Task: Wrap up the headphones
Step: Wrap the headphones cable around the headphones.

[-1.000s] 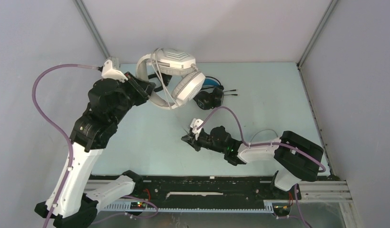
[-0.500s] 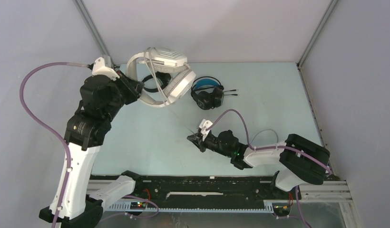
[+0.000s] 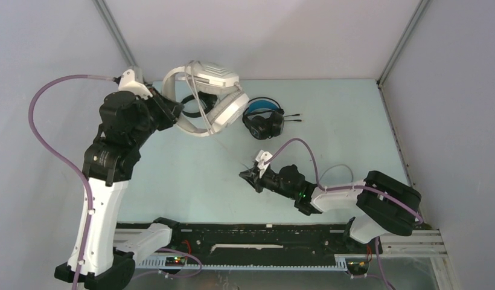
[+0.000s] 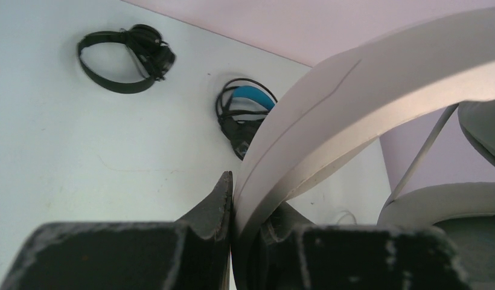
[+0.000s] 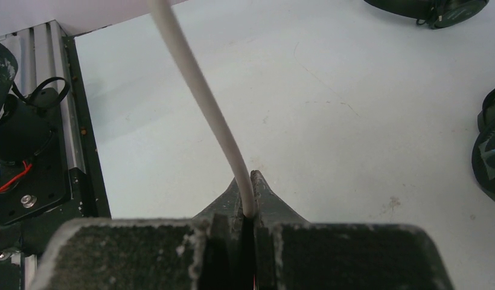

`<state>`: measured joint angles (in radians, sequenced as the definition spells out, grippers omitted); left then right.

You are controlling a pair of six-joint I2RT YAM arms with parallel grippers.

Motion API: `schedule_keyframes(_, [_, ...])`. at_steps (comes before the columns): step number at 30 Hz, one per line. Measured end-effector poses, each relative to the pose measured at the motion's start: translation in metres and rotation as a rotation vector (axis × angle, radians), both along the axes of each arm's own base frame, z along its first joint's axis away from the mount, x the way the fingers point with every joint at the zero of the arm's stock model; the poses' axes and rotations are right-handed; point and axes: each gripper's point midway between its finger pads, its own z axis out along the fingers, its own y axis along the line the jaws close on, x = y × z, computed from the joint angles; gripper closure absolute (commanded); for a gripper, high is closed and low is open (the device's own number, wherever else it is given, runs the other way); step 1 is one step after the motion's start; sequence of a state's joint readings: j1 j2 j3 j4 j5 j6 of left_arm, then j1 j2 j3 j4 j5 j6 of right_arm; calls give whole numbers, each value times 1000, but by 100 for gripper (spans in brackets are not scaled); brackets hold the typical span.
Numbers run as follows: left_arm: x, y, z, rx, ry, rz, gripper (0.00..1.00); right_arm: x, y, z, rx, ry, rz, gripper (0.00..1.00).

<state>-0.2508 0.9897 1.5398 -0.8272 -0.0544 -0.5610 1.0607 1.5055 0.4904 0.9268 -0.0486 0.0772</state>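
The large white headphones (image 3: 210, 90) hang in the air at the back left, and my left gripper (image 3: 171, 115) is shut on their headband (image 4: 329, 121). In the left wrist view the band sits pinched between the jaws of the left gripper (image 4: 244, 188). Their thin white cable (image 3: 230, 151) runs down to my right gripper (image 3: 250, 176) near the table's middle. The right wrist view has the right gripper (image 5: 248, 181) shut on that cable (image 5: 197, 90). The black pair with a blue headband (image 3: 264, 121) lies beside the white one. The small all-black pair (image 4: 121, 54) lies behind, partly hidden from above.
A black rail (image 3: 263, 232) with wiring runs along the near edge, between the arm bases. Grey walls close the back and both sides. The right arm's purple hose (image 3: 296, 148) arcs over the table behind its wrist.
My left arm has carried the white headphones slightly left, uncovering the blue-banded pair. The right gripper has drifted slightly right, still pinching the cable.
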Motion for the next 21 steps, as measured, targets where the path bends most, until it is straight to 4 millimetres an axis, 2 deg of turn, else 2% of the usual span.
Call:
schedule_keyframes(3, [-3, -13, 2, 15, -14, -97, 100, 8, -5, 1, 12, 18, -15, 100])
schedule_keyframes(7, [-8, -29, 0, 55, -25, -219, 100, 27, -21, 10, 44, 54, -54, 100])
schedule_keyframes(12, [-9, -33, -12, 146, -14, -303, 100, 56, -48, 25, 97, 97, -121, 100])
schedule_keyframes(16, [-12, -39, -29, 212, -5, -384, 100, 67, -66, 32, 118, 133, -143, 100])
schedule_keyframes(21, [-16, -49, -61, 272, 32, -505, 100, 66, -79, 39, 120, 180, -135, 100])
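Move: My left hand still holds the white headphones by the headband; their middle lies about 8 cm to its right and 4 cm ahead, level with it. From my right hand, which pinches their cable low over the table, they are some 11 cm ahead, 9 cm left and 27 cm up. On the table, the blue-padded headset is about 25 cm ahead of my right hand, 6 cm right and 10 cm down; the small black headphones are some 24 cm ahead of my left hand, 3 cm left and 37 cm down. Keeping the cable pinched, I sweep my right hand forward and to the right, about 10 cm in all and rising a little, towards the ear-cup side of the white headphones. With my left hand I carry the headphones right and then down towards it, turning them some 30 degrees clockwise and rolling their right side lower, grip unchanged. ##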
